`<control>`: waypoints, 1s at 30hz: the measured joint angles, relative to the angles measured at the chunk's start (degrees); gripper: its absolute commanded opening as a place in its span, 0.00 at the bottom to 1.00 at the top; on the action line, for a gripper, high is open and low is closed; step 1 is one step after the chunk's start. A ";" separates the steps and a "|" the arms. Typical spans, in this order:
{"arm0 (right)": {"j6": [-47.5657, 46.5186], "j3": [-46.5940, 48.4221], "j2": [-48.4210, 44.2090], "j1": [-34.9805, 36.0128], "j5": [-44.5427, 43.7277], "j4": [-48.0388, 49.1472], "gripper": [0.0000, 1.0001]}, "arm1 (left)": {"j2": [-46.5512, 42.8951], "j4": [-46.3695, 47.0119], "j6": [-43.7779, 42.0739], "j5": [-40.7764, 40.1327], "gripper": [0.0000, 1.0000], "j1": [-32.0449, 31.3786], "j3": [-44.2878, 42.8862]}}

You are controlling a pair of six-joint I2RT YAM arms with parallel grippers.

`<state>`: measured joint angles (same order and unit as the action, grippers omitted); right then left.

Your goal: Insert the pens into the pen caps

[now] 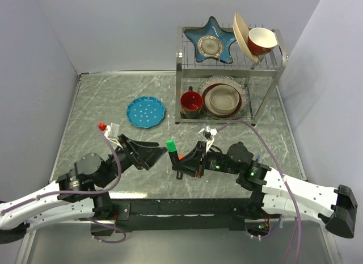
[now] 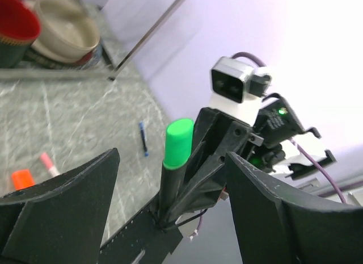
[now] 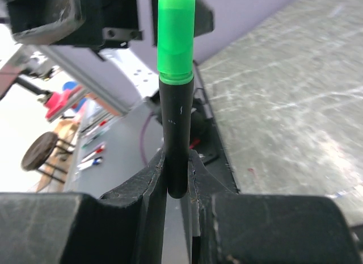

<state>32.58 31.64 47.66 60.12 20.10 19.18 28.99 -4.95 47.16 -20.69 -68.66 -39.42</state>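
A stubby black marker (image 3: 174, 133) stands upright with a green cap (image 3: 176, 37) seated on its top end. My right gripper (image 3: 177, 162) is shut on the marker's lower end. From above, the green cap (image 1: 170, 145) shows at table centre, with the right gripper (image 1: 180, 163) just below it. My left gripper (image 2: 173, 162) is open, and its wide black fingers (image 2: 68, 201) point at the capped marker (image 2: 170, 184) without touching it. A thin blue pen (image 2: 143, 138) lies on the table behind. An orange cap (image 2: 22, 177) and a pink-red piece (image 2: 48, 163) lie near the table's centre.
A round blue plate (image 1: 146, 112) lies at the table's middle back. A wire dish rack (image 1: 227, 71) at the back right holds a star plate, bowls and red cups. The orange cap (image 1: 180, 156) sits close by the right gripper.
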 measured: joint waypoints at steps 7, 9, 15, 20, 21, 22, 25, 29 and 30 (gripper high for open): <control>1.46 -0.04 -0.28 0.26 4.70 2.47 0.00 | 1.40 4.70 -5.81 5.49 0.76 -0.02 -0.50; 1.64 -0.04 -0.28 0.55 5.35 2.69 0.00 | 3.13 4.81 -6.86 6.82 0.75 -0.02 -1.38; 1.66 -0.04 -0.15 1.46 6.40 2.69 0.00 | 6.29 5.20 -9.03 9.42 0.73 -0.02 -2.73; 1.99 -0.04 0.20 2.29 6.49 2.71 0.00 | 5.68 5.77 -9.07 9.46 0.71 -0.02 -2.73; 2.05 -0.02 0.24 2.40 6.49 2.73 0.00 | 5.38 6.03 -9.07 9.46 0.70 -0.02 -2.73; 2.08 -0.02 0.24 2.54 6.49 2.73 0.00 | 5.18 6.16 -9.07 9.46 0.66 -0.02 -2.73; 2.08 -0.02 0.24 2.75 6.54 2.78 0.00 | 4.42 6.80 -9.11 9.49 0.53 -0.02 -2.73; 2.25 -0.02 0.42 2.75 6.64 3.65 0.00 | 4.59 7.85 -9.01 10.73 0.39 0.00 -2.71; 2.27 0.00 0.42 2.80 6.93 3.87 0.00 | 4.76 8.07 -8.83 11.08 0.37 0.02 -2.67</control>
<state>34.85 31.64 48.07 62.92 27.03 23.05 33.76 3.11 38.33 -9.61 -68.64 -42.09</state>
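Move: The green cap sits on the black pen that my right hand holds nearly upright. From my left hand, whose fingers are wide open, it lies about 5 cm right and 3 cm ahead, roughly level; from my right hand, some 4 cm ahead, 2 cm left and 7 cm up. The orange-capped marker lies on the table, about 3 cm ahead, 6 cm right and 25 cm below my left hand. Keeping my grip on the black pen, I draw it back about 4 cm with my right hand, turning some 10 degrees counter-clockwise. Meanwhile my left hand rises about 3 cm, easing right and back until its fingers come close over the top of the green cap; they tip up some 10 degrees, swing slightly clockwise, and late on close to roughly half their former gap. ##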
